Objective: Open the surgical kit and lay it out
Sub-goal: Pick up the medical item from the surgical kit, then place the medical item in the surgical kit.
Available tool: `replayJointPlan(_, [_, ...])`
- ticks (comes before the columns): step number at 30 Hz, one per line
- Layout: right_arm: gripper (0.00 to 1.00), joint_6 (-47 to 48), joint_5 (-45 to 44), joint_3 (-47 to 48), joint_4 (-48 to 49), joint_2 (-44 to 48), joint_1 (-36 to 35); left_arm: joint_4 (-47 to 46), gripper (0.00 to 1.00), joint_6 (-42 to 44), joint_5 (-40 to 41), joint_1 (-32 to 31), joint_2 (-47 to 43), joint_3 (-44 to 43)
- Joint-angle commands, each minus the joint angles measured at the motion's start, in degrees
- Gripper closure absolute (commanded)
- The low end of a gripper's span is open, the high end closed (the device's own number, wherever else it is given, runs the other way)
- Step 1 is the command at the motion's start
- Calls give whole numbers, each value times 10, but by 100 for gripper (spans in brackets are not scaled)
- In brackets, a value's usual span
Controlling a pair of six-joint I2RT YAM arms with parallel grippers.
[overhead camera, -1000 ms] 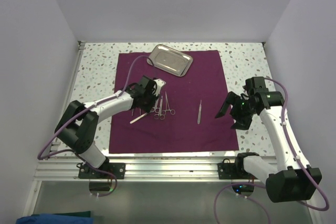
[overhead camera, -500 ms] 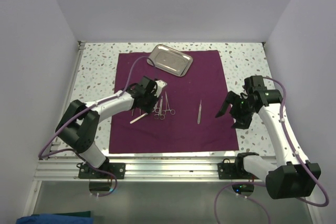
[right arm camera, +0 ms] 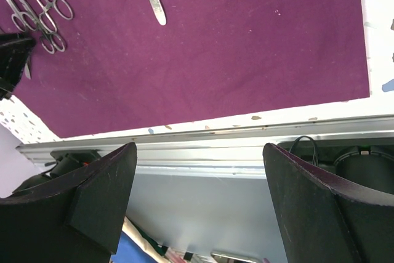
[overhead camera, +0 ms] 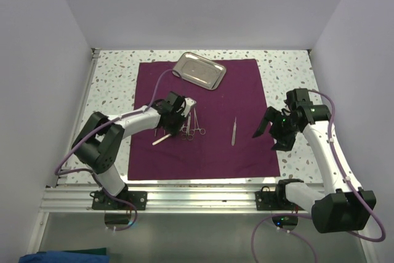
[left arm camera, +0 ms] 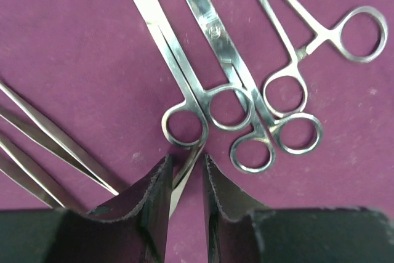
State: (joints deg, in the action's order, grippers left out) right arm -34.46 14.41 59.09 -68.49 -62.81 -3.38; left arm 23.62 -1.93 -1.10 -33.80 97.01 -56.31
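Observation:
The plum cloth (overhead camera: 209, 149) lies spread flat, with the steel tray (overhead camera: 199, 69) at its far edge. My left gripper (overhead camera: 182, 119) is low over a cluster of scissors and forceps (overhead camera: 192, 126). In the left wrist view its jaws (left arm camera: 186, 159) stand narrowly open, just short of the scissors' ring (left arm camera: 183, 129). A thin silver strip (left arm camera: 180, 180) lies between them, against the left finger only. Tweezers (left arm camera: 43, 133) lie to the left and forceps (left arm camera: 308, 47) to the right. A lone scalpel (overhead camera: 234, 131) lies mid-cloth. My right gripper (overhead camera: 271, 135) hangs wide open and empty over the cloth's right edge.
A pale slim instrument (overhead camera: 162, 138) lies slantwise on the cloth left of the cluster. The speckled tabletop (overhead camera: 289, 66) borders the cloth. The aluminium rail (right arm camera: 246, 143) runs along the near edge, below my right gripper (right arm camera: 199, 149). White walls (overhead camera: 37, 60) close in both sides.
My left gripper's jaws have narrowed and the left arm's elbow has swung slightly right. The right arm has edged a little forward. The instruments have not moved.

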Motion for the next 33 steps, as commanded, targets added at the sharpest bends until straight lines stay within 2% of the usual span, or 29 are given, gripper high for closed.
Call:
replayJointPlan(1, [12, 12, -4, -1, 13, -5, -1, -5, 71, -6, -4, 8, 20, 3])
replayJointPlan(6, [12, 15, -4, -8, 12, -2, -2, -1, 85, -11, -1, 8, 27, 0])
replayJointPlan(12, [12, 17, -4, -16, 14, 2, -5, 43, 100, -18, -7, 8, 9, -57])
replayJointPlan(16, [12, 19, -5, -13, 19, -2, -10, 71, 100, -24, -22, 8, -2, -108])
replayJointPlan(21, [12, 18, -4, -7, 26, -7, -16, 102, 100, -28, 9, 17, 8, -180])
replayJointPlan(25, [12, 21, -9, -5, 26, -6, -22, 115, 100, -39, 43, 50, 33, -221])
replayJointPlan(33, [12, 26, -18, 1, 18, 2, -29, 96, 100, -85, 97, 92, 54, -204])
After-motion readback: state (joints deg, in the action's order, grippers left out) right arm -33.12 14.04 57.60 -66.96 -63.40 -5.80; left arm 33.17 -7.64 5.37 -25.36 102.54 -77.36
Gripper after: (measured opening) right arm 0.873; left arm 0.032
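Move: The scalpel lies askew on the cloth, its blade end already between the left hand's parted fingertips and its middle about 4 cm left, 2 cm back and 1 cm below. From the same hand, the nearest scissors centre roughly 5 cm ahead and 2 cm right, the second scissors 3 cm ahead and 4 cm right, the nearer tweezers 3 cm ahead and 4 cm left. The scalpel is some 33 cm left, 8 cm ahead and 15 cm below the right hand. Almost in place at first, the left hand shuts its fingers and pinches the scalpel near the blade, beside the scissors' rings. It then lifts nearly 9 cm while going forward, drifting slightly right, and finally swings left and sinks a little, ending about 10 cm farther out with some 15 degrees of counter-clockwise turn. ##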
